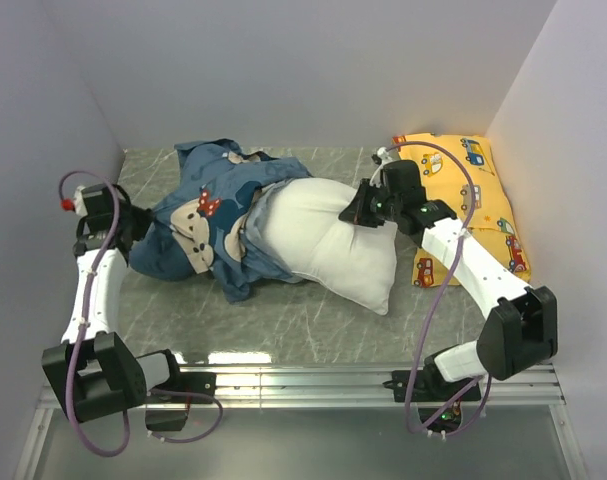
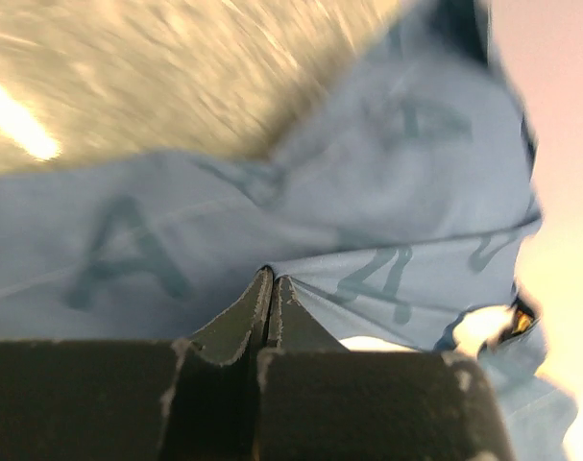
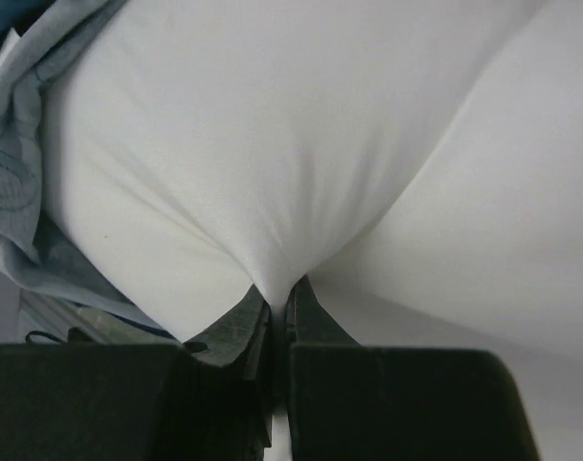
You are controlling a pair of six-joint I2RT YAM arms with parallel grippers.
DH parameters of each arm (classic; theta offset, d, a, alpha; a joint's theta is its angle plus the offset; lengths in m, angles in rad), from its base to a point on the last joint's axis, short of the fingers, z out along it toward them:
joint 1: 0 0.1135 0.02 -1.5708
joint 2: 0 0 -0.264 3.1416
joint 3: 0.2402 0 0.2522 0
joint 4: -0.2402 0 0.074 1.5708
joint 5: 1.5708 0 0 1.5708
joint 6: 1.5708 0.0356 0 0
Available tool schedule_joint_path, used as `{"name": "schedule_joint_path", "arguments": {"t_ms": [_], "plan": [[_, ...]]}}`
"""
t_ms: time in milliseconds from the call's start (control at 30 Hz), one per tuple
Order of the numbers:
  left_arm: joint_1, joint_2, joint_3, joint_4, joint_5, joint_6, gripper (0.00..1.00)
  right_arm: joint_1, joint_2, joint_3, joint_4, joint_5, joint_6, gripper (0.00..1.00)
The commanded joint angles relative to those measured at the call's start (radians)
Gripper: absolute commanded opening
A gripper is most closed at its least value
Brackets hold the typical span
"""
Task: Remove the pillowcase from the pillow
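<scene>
The dark-blue pillowcase (image 1: 208,215) is bunched over the left end of the white pillow (image 1: 328,245), whose right half lies bare on the table. At the cover's left edge, my left gripper (image 1: 143,225) is shut on it. In the left wrist view the fingertips (image 2: 272,279) pinch the pillowcase's pale inner side (image 2: 368,182), with creases running out from the tips. My right gripper (image 1: 359,212) is on the upper middle of the pillow's bare part. It is shut (image 3: 279,293) on a pulled-up fold of the white pillow (image 3: 320,144). A strip of pillowcase (image 3: 22,192) shows at the left.
A yellow car-print pillow (image 1: 473,195) lies at the back right, under and behind my right arm. White walls close in the left, back and right. A metal rail (image 1: 303,380) runs along the near edge of the grey marbled tabletop (image 1: 283,320).
</scene>
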Motion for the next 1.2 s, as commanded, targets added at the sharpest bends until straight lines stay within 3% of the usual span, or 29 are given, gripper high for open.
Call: {"name": "schedule_joint_path", "arguments": {"t_ms": [0,133,333,367,400,433,500,567,933,1167], "plan": [[0.177,-0.043,-0.008,0.078,-0.204,-0.003,0.0,-0.103,-0.103,0.046,-0.055,0.144,-0.007,0.0],[0.18,0.014,-0.003,0.108,-0.118,0.032,0.0,-0.075,-0.109,0.051,-0.067,0.124,-0.026,0.0],[0.032,0.054,-0.054,0.162,-0.124,0.058,0.01,0.089,-0.055,0.074,-0.09,0.235,-0.096,0.01],[0.001,0.066,-0.055,0.162,-0.137,0.058,0.0,0.141,-0.057,0.08,-0.092,0.277,-0.111,0.09],[-0.011,0.066,-0.061,0.167,-0.142,0.055,0.0,0.175,-0.07,0.083,-0.092,0.29,-0.122,0.36],[-0.03,0.068,-0.074,0.173,-0.142,0.054,0.01,0.204,-0.078,0.092,-0.095,0.334,-0.13,0.5],[-0.041,0.068,-0.078,0.179,-0.145,0.051,0.01,0.299,-0.106,0.101,-0.098,0.408,-0.153,0.73],[-0.047,0.071,-0.083,0.18,-0.144,0.046,0.01,0.379,-0.12,0.106,-0.109,0.542,-0.176,0.84],[-0.065,0.076,-0.081,0.188,-0.125,0.055,0.01,0.739,-0.037,0.008,-0.072,0.75,-0.219,0.94],[-0.07,0.076,-0.055,0.17,-0.11,0.075,0.01,0.802,0.122,-0.007,-0.047,0.857,-0.218,0.99]]}}
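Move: The right hand grips the white pillow's upper side; the pillow's middle lies about 5 cm back, 4 cm left and 8 cm below it. The pillowcase's bunched middle is some 23 cm to that hand's left, level with it fore and aft and 12 cm lower; the yellow pillow is about 19 cm right, also level and 12 cm lower. From the left hand, already pinching the case's far-left end, the white pillow is roughly 31 cm right, 4 cm back and 8 cm lower. Right hand releases the pillow, swings about 18 cm back-left towards its near edge, opening wide; left lowers pinched pillowcase. ##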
